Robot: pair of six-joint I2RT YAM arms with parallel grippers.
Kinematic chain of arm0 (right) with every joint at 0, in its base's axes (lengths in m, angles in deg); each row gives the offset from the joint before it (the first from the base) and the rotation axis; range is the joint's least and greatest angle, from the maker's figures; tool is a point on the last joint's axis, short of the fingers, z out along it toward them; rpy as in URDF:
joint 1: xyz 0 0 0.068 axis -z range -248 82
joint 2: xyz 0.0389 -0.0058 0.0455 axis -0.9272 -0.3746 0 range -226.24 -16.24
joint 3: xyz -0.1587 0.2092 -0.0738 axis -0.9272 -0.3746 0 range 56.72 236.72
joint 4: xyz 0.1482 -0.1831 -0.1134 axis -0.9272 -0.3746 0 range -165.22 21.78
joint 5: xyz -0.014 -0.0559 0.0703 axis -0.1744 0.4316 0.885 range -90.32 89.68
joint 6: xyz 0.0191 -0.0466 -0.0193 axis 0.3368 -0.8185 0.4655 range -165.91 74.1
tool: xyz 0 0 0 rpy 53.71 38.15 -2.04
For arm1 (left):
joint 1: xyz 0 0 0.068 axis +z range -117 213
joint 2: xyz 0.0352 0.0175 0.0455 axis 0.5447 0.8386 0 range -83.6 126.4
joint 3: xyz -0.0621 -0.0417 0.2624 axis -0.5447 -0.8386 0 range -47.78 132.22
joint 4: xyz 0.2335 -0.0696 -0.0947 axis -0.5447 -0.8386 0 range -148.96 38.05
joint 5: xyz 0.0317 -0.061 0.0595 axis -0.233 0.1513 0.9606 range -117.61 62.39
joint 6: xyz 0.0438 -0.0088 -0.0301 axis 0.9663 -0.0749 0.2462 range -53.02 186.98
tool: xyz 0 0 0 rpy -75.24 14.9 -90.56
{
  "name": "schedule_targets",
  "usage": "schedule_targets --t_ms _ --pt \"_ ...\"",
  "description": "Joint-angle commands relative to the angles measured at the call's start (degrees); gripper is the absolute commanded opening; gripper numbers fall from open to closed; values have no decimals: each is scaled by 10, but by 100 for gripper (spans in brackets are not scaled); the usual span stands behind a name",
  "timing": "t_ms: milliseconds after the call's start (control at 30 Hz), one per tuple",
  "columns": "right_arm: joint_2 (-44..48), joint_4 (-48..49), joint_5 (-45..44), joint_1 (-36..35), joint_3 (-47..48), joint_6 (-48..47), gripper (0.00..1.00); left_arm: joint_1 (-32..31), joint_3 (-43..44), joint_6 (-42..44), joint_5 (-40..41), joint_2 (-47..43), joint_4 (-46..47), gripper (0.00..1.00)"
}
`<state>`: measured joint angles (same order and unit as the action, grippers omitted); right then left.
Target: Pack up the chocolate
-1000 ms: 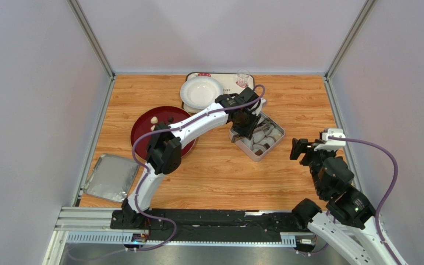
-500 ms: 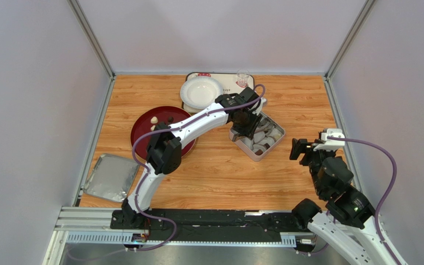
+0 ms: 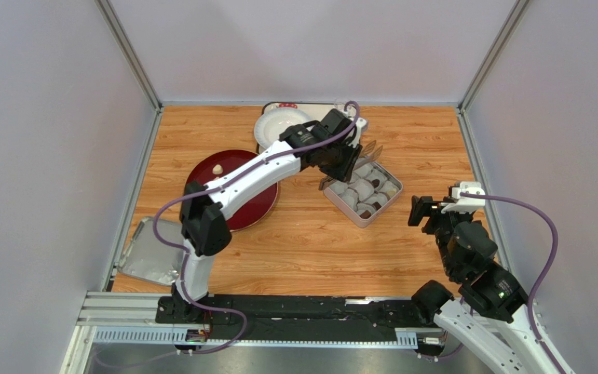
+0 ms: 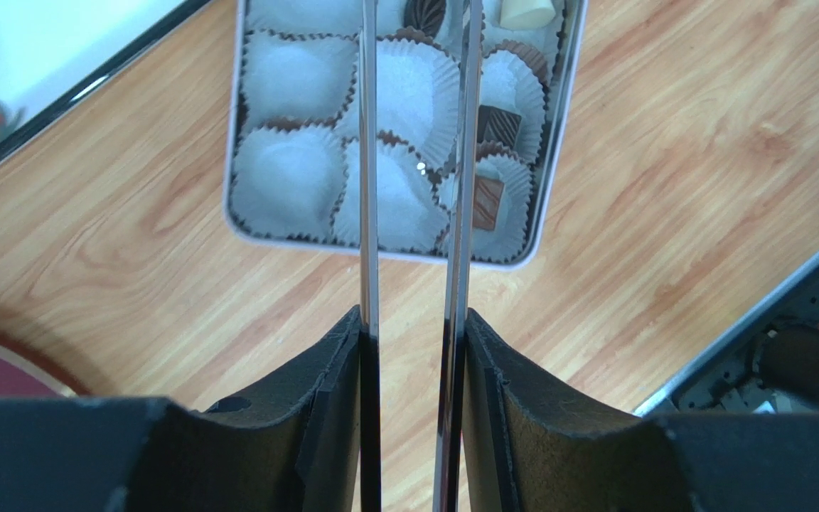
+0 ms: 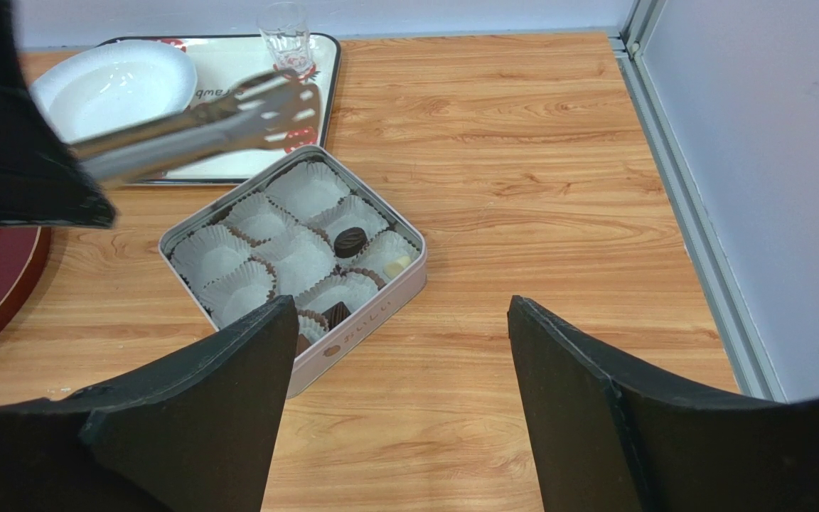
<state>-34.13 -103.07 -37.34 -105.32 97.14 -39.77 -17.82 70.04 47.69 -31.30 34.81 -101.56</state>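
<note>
A square tin [image 3: 368, 224] of white paper cups holds chocolate: dark pieces [image 5: 351, 240] and a cream one [image 5: 401, 259]. From the left wrist, dark chocolate [image 4: 485, 203] lies in the cups at the tin's [image 4: 555, 139] right side. Another cream chocolate [image 3: 217, 169] rests on the red plate [image 3: 199, 174]. My left gripper [image 4: 414, 320] is shut on metal tongs [image 5: 200, 126], held in the air over the tin's far edge. The tongs' tips stand slightly apart with nothing between them. My right gripper [image 5: 403, 309] is open and empty, high over the table, right of the tin.
A white bowl [image 3: 279, 125] and a small glass [image 5: 284, 24] sit on a tray [image 5: 328, 85] at the back. A silver lid [image 3: 150, 251] lies at the front left. Grey walls enclose the table on three sides.
My left arm has lifted and drawn the tongs up out of the tin toward the back, and its elbow has swung left. The right arm has stayed put.
</note>
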Motion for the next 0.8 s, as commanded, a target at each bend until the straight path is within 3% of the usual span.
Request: schedule_targets --t_ms 0,300,767 --pt "9 24 -3 -1 0 -8 77 10 -69 -24 52 -128 12 43" --pt "7 26 7 -2 0 -6 77 57 -258 -78 90 -293 -17 42" --pt "6 28 20 -2 1 -3 77 145 -453 -131 106 -449 -76 41"
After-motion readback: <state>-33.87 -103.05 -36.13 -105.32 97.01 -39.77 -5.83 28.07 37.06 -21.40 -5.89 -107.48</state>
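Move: The red plate's chocolates lie about 29 cm to the left of the left hand, roughly level with it fore and aft and some 16 cm below; the hand already grips the tongs. The chocolate tin lies about 6 cm to its right and 14 cm down, the white dish some 17 cm ahead and 15 cm left. From the idle right hand the chocolates are about 50 cm left, 10 cm ahead and 24 cm down. The tongs, still held at an almost unchanged grip, leave the tin for the red plate: the left hand sweeps about 22 cm left, easing back some 6 cm. Its path arcs up about 5 cm early on, then sinks to nearly the starting height as the wrist turns roughly 25 degrees counter-clockwise. ##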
